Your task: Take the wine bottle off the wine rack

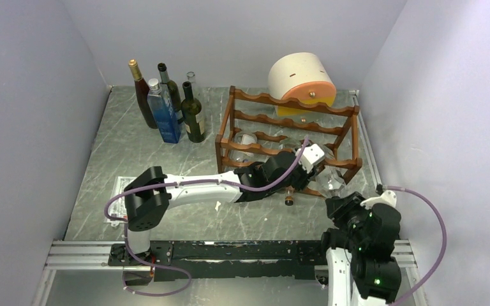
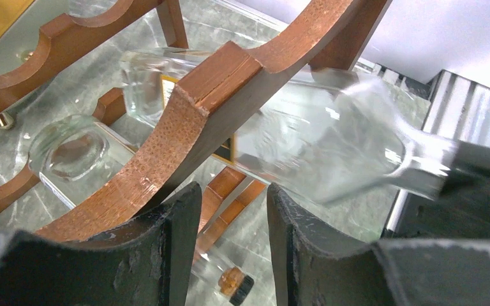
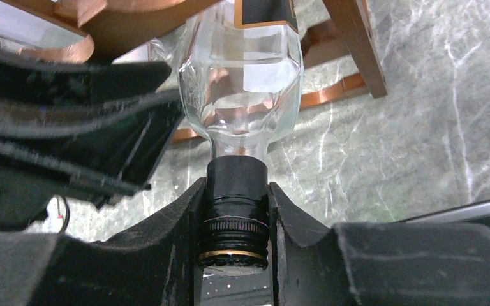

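The reddish-brown wine rack (image 1: 291, 101) stands at the back right of the table. A clear glass wine bottle (image 1: 329, 182) with a black cap lies in its front right cradle, neck pointing toward me. My right gripper (image 3: 236, 186) is shut on the bottle's black capped neck (image 3: 236, 191). In the left wrist view the same wine bottle (image 2: 332, 140) lies slanting behind the scalloped rail (image 2: 185, 121). My left gripper (image 2: 233, 191) hovers just over that front rail, jaws a narrow gap apart with nothing between them; its left finger (image 2: 178, 229) lies against the wood.
A second clear bottle with a brown cap (image 2: 236, 284) lies in the lower tier, its neck poking out front (image 1: 289, 199). Several upright bottles (image 1: 166, 108) stand back left. A white-and-orange cylinder (image 1: 302, 80) sits behind the rack. Walls close in on the left, back and right.
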`<action>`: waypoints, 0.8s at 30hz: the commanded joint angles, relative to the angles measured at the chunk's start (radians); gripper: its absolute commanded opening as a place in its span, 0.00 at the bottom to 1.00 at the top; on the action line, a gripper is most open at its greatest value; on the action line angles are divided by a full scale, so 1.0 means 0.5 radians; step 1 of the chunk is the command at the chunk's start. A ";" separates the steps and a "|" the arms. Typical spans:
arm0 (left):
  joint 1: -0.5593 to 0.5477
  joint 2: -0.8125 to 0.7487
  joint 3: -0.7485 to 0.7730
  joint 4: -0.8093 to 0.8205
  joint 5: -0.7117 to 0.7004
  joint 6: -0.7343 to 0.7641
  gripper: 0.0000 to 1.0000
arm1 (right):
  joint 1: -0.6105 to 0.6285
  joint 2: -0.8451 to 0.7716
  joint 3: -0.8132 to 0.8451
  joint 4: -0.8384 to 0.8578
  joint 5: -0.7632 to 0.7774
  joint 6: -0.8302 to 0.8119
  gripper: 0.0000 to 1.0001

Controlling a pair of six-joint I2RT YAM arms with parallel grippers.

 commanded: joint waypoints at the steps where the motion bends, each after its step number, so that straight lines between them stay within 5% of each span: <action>1: 0.141 0.030 0.169 0.119 -0.107 0.002 0.48 | 0.024 -0.096 0.165 -0.058 -0.029 -0.069 0.00; 24: 0.193 0.185 0.324 0.064 -0.035 0.078 0.49 | 0.024 -0.127 0.570 -0.265 0.185 -0.143 0.00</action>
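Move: The right hand already has the clear square bottle by its black cap; the bottle's middle lies about 11 cm ahead of that hand, 2 cm to its left and 5 cm lower. Its base is still in the wine rack, whose front top rail is centred some 15 cm ahead and 14 cm left of the right hand. A corked bottle sits in the lower tier, about 9 cm ahead, 14 cm left and 14 cm below the right hand. From the left hand, the square bottle's middle is about 4 cm right, 2 cm ahead and 3 cm lower, and the rail's middle about 9 cm left and 5 cm ahead. Keeping its pinch on the black cap, the right hand draws the clear square bottle some 5 cm back towards the robot and lifts it about 3.5 cm on the way, away from the rack, rolling slightly so that its left side sinks. Meanwhile the left hand, its half-open fingers still against the front top rail, moves about 2.5 cm forward and a little to the right, most of that early on, pushing the rack away from the pull and then nearly holding there. ##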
